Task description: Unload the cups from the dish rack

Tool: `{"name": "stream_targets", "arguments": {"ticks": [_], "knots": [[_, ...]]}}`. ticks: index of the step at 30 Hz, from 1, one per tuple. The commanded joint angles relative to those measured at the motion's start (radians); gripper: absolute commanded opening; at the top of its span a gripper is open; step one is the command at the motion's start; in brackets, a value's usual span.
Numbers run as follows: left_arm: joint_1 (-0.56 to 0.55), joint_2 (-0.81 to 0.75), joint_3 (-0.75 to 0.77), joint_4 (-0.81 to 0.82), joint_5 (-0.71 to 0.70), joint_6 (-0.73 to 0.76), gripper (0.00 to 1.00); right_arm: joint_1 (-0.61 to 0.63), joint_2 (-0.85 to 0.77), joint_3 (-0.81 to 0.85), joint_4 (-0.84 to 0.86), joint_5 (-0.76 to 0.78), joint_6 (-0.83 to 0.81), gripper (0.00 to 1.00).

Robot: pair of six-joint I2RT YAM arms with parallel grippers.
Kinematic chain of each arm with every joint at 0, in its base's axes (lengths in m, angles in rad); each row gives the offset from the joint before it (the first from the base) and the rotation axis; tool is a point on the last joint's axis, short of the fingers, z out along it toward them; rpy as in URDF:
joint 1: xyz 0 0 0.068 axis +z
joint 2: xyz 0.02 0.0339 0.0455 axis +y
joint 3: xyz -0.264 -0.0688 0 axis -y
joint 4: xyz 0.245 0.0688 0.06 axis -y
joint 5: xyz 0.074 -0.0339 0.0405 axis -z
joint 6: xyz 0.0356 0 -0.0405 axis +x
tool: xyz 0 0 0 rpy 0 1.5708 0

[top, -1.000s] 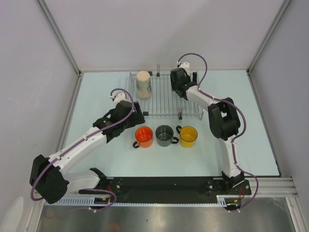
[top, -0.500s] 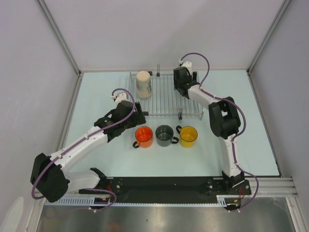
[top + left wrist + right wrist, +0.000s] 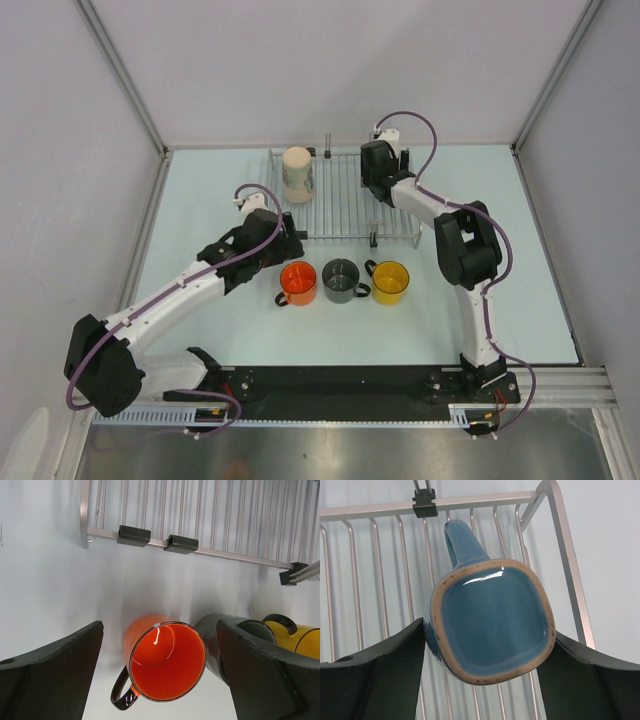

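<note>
In the right wrist view the light blue cup lies on the dish rack near its corner, handle pointing away. My right gripper is shut on it, a finger pressed on each side. From above, that gripper covers the blue cup at the rack's back right. The cream cup stands on the rack's back left. Orange, dark grey and yellow cups sit in a row on the table before the rack. My left gripper hangs open above the orange cup, touching nothing.
Upright prongs rise at the rack's back edge and front edge. The dark grey cup and yellow cup stand close to my left gripper's right finger. Enclosure walls close in the table on three sides.
My right gripper has shifted slightly toward the rack's right side and closed its fingers onto the light blue cup. The left arm has barely moved.
</note>
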Motion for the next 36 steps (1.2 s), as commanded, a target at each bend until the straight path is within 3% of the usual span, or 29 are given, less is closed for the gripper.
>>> {"name": "stream_targets", "arguments": {"ticks": [1, 16, 25, 31, 36], "knots": [[-0.007, -0.023, 0.003, 0.024, 0.001, -0.011, 1.00, 0.006, -0.116, -0.015, -0.009, 0.000, 0.051, 0.00], [-0.017, -0.080, -0.030, 0.037, 0.006, -0.045, 1.00, 0.058, -0.338, -0.106, -0.014, -0.042, 0.086, 0.00], [-0.017, -0.126, -0.066, 0.098, 0.038, -0.068, 1.00, 0.035, -0.513, -0.363, 0.138, -0.426, 0.288, 0.00], [-0.017, -0.204, -0.160, 0.253, 0.093, -0.105, 1.00, -0.017, -0.660, -0.584, 0.377, -0.704, 0.431, 0.00], [-0.017, -0.230, -0.209, 0.377, 0.151, -0.134, 1.00, -0.074, -0.719, -0.731, 0.585, -0.844, 0.543, 0.00]]}}
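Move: The right fingers already hold the upside-down blue cup in the rack's far right part. The yellow cup, landmark for the open table in front of the rack, stands some 27 cm back from this hand, level sideways and about 6 cm lower; the grey cup is 11 cm to the left of the yellow one. The cream cup stands about 21 cm to the hand's left, level in depth, 2 cm lower. From the left hand the yellow cup is 20 cm right, 1 cm ahead, 10 cm lower. Keeping its pinch on the blue cup's sides, the right hand lifts it from the rack and draws it back about 14 cm towards the row of cups, ending some 8 cm up after a dip midway and 5 cm to the left. As it goes, the wrist rolls about 40 degrees, left side up, and yaws counter-clockwise. The open, empty left hand rises nearly 3 cm above the orange cup, easing back and right and rolling its left side up. ##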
